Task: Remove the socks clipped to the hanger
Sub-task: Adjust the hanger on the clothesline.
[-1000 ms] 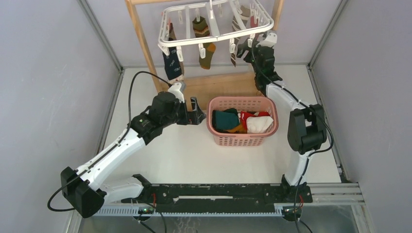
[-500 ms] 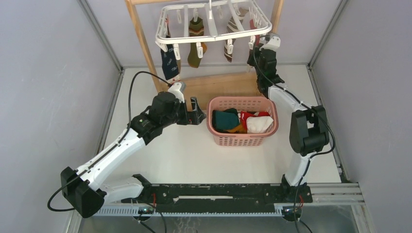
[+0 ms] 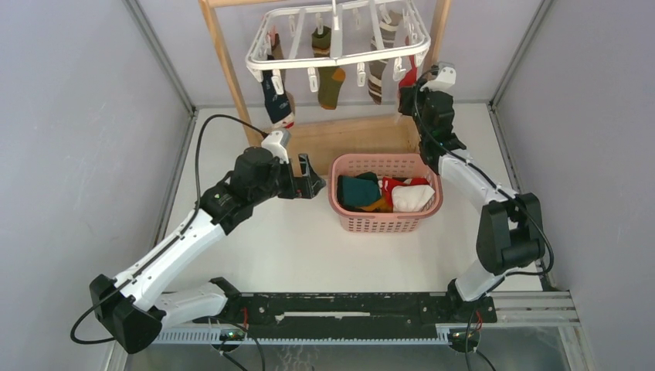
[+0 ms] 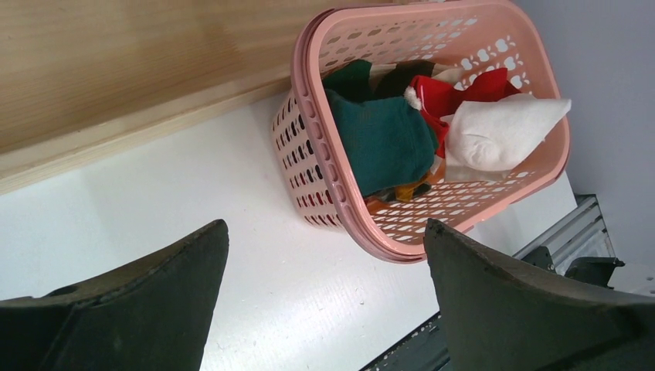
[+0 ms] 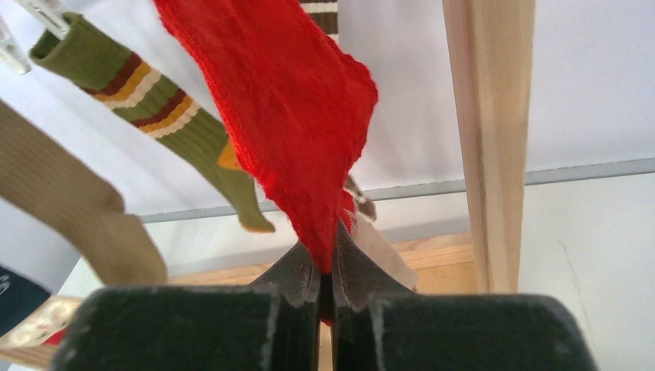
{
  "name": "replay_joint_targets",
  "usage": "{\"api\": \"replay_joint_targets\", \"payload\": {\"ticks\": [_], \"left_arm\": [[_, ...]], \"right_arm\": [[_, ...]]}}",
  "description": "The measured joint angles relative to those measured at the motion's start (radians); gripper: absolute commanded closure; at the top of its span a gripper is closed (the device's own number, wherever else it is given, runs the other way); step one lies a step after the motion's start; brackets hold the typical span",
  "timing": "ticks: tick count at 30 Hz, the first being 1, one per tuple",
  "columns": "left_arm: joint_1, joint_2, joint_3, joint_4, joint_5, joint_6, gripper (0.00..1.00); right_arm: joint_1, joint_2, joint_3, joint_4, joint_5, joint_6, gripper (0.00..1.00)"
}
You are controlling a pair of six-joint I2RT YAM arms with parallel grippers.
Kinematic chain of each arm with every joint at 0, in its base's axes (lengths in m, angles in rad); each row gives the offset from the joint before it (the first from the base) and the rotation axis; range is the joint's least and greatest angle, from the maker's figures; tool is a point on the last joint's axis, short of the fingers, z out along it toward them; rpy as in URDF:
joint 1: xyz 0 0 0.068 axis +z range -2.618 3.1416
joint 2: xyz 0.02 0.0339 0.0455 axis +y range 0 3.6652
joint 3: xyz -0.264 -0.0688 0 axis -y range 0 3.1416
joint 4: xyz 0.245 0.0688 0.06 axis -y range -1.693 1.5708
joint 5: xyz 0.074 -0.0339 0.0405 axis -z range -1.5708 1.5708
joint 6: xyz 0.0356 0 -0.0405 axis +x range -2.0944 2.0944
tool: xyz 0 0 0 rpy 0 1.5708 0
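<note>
The white hanger [image 3: 340,56] hangs from the wooden stand with several socks clipped to it: a navy sock [image 3: 276,97], a brown-and-green striped sock [image 3: 330,77] and a red sock [image 3: 409,76]. My right gripper [image 3: 408,89] is raised to the hanger's right corner and is shut on the lower tip of the red sock [image 5: 278,116], which is pinched between the fingers of that gripper [image 5: 327,259]. The green striped sock [image 5: 154,100] and a tan sock [image 5: 69,209] hang to the left. My left gripper [image 3: 313,176] stays open and empty beside the basket, jaws wide [image 4: 324,226].
A pink basket [image 3: 386,224] holds a teal sock [image 4: 386,139], a red sock [image 4: 456,89] and a white sock [image 4: 502,131]. The wooden stand's post [image 5: 490,139] rises just right of my right gripper, and its base board [image 3: 347,135] lies behind the basket. Grey walls close in both sides.
My right gripper has shut on the red sock's tip and shifted slightly right. The hanger has swung and its socks sway. The left arm has barely moved.
</note>
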Motion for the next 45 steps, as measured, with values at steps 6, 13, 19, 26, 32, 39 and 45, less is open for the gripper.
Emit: {"api": "replay_joint_targets", "payload": {"ticks": [6,13,19,26,32,39,45], "left_arm": [[0.000,-0.040,0.000,-0.013,-0.008,0.000,0.00],[-0.001,-0.089,0.000,-0.046,-0.041,0.000,0.00],[-0.002,-0.118,0.000,-0.067,-0.061,0.000,0.00],[-0.002,-0.125,0.000,-0.078,-0.064,0.000,0.00],[-0.002,-0.134,0.000,-0.083,-0.064,-0.001,0.00],[-0.002,-0.150,0.000,-0.087,-0.064,-0.002,0.00],[-0.002,-0.156,0.000,-0.089,-0.064,-0.008,0.00]], "right_arm": [[0.004,-0.102,-0.074,0.000,-0.017,-0.005,0.96],[0.034,-0.227,-0.160,0.000,-0.018,-0.022,0.97],[0.061,-0.325,-0.236,-0.002,-0.014,-0.035,0.98],[0.098,-0.452,-0.328,-0.005,0.002,-0.063,0.99],[0.142,-0.550,-0.389,-0.013,0.021,-0.085,0.99],[0.212,-0.645,-0.442,-0.035,0.047,-0.115,1.00],[0.289,-0.693,-0.451,-0.058,0.083,-0.151,1.00]]}}
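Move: From the right gripper, already shut on the red sock's lower part, the pink basket lies about 19 cm back, 5 cm left and some 24 cm below. The clip holding that sock is roughly 15 cm above, 1 cm left and level fore and aft; the striped sock hangs about 10 cm ahead and 5 cm left, the right wooden post some 8 cm ahead and 9 cm right. From the left gripper the basket is about 6 cm ahead, 20 cm right and 18 cm below. Keep the right gripper's pinch on the red sock and draw it back towards the robot by about 19 cm, away from the wooden post, rising some 5 cm and easing slightly left late on, so the sock tugs the hanger round. Let the fingers tip up and swing counter-clockwise about 10 degrees each. Meanwhile lift the open left gripper 3 cm, drifting left and back, away from the basket. ##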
